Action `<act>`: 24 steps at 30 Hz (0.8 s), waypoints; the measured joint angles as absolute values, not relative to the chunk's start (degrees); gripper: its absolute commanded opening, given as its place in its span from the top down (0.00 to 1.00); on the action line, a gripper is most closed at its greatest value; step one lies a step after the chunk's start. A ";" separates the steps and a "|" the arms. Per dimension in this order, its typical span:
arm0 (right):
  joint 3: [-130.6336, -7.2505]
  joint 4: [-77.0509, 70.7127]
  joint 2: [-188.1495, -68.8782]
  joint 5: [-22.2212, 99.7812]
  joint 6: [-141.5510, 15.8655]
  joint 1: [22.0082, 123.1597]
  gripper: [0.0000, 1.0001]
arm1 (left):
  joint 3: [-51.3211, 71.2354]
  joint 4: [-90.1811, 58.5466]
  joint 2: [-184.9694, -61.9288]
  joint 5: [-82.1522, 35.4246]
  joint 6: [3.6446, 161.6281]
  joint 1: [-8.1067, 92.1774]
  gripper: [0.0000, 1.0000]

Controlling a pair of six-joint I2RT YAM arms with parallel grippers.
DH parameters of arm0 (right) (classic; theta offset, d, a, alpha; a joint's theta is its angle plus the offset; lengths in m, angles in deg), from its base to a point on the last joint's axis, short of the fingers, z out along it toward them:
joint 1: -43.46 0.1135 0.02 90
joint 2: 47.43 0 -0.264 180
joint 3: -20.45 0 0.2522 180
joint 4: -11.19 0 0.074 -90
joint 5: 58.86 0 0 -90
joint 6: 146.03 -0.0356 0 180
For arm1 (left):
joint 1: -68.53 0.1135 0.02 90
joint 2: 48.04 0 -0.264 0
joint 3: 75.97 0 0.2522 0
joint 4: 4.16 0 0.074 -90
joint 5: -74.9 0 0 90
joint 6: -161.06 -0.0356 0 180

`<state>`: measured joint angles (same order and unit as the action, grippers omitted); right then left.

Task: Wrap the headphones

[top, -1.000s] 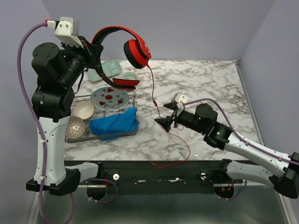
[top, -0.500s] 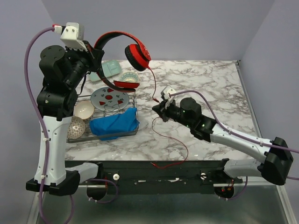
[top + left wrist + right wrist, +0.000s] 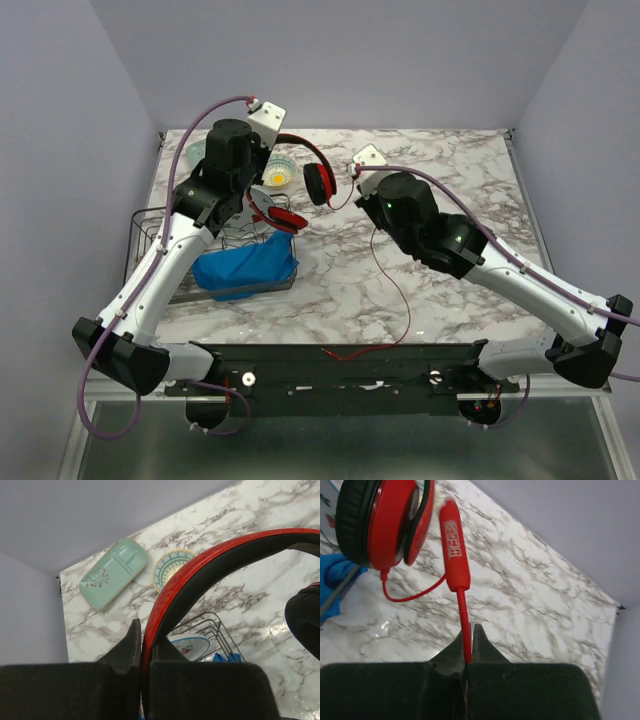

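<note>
The red headphones hang above the table in the top view, one cup (image 3: 320,183) beside the right arm and the other (image 3: 277,216) over the rack's edge. My left gripper (image 3: 145,647) is shut on the black-lined red headband (image 3: 210,562), seen also from above (image 3: 266,160). My right gripper (image 3: 471,630) is shut on the thin red cable (image 3: 464,615), just below its inline remote (image 3: 454,550) and close to the black-padded cup (image 3: 385,520). From the right gripper (image 3: 352,192) the cable (image 3: 388,275) trails down to the table's front edge.
A wire dish rack (image 3: 150,225) stands at the left with a blue cloth (image 3: 245,265) on it and a plate (image 3: 192,644) inside. A mint tray (image 3: 114,572) and a small patterned bowl (image 3: 172,566) lie at the back left.
The right gripper has shut on the cable and risen toward the back, close to the cup. The left arm has swung the headphones lower and toward the table's middle.
</note>
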<state>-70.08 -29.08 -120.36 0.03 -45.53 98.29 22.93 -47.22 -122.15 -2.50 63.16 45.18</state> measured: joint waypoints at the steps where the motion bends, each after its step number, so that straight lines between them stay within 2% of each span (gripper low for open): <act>1: -72.00 -30.78 -121.15 -1.61 -44.52 98.44 0.99 | 22.36 -47.24 -122.80 -1.56 61.12 43.67 1.00; 13: -83.48 -34.15 -128.18 -6.58 -38.40 98.46 0.99 | 17.34 -49.12 -122.61 -0.38 49.34 31.28 1.00; 18: -86.19 -33.82 -129.25 -5.07 -38.05 96.32 0.99 | 16.99 -51.02 -121.27 -4.01 48.53 31.35 1.00; 24: -87.92 -33.69 -131.22 -1.20 -38.71 91.23 0.99 | 16.99 -52.44 -117.23 -14.06 48.45 31.24 1.00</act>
<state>-87.92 -33.69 -131.22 -1.20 -38.71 91.23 16.99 -52.44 -117.23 -14.06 48.45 31.24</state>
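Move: The left fingers hold the headband, and the right fingers pinch the cable. The cable at the right fingers lies some 21 cm right of the left hand and 6 cm back. From the right hand, the headphones' nearer ear cup is about 9 cm left and 2 cm ahead, roughly level. The other ear cup is about 16 cm left of the right hand, 6 cm back and a little lower. Left swings the headphones about 12 cm rightward and back, clockwise; right hand draws the cable forward and up. ##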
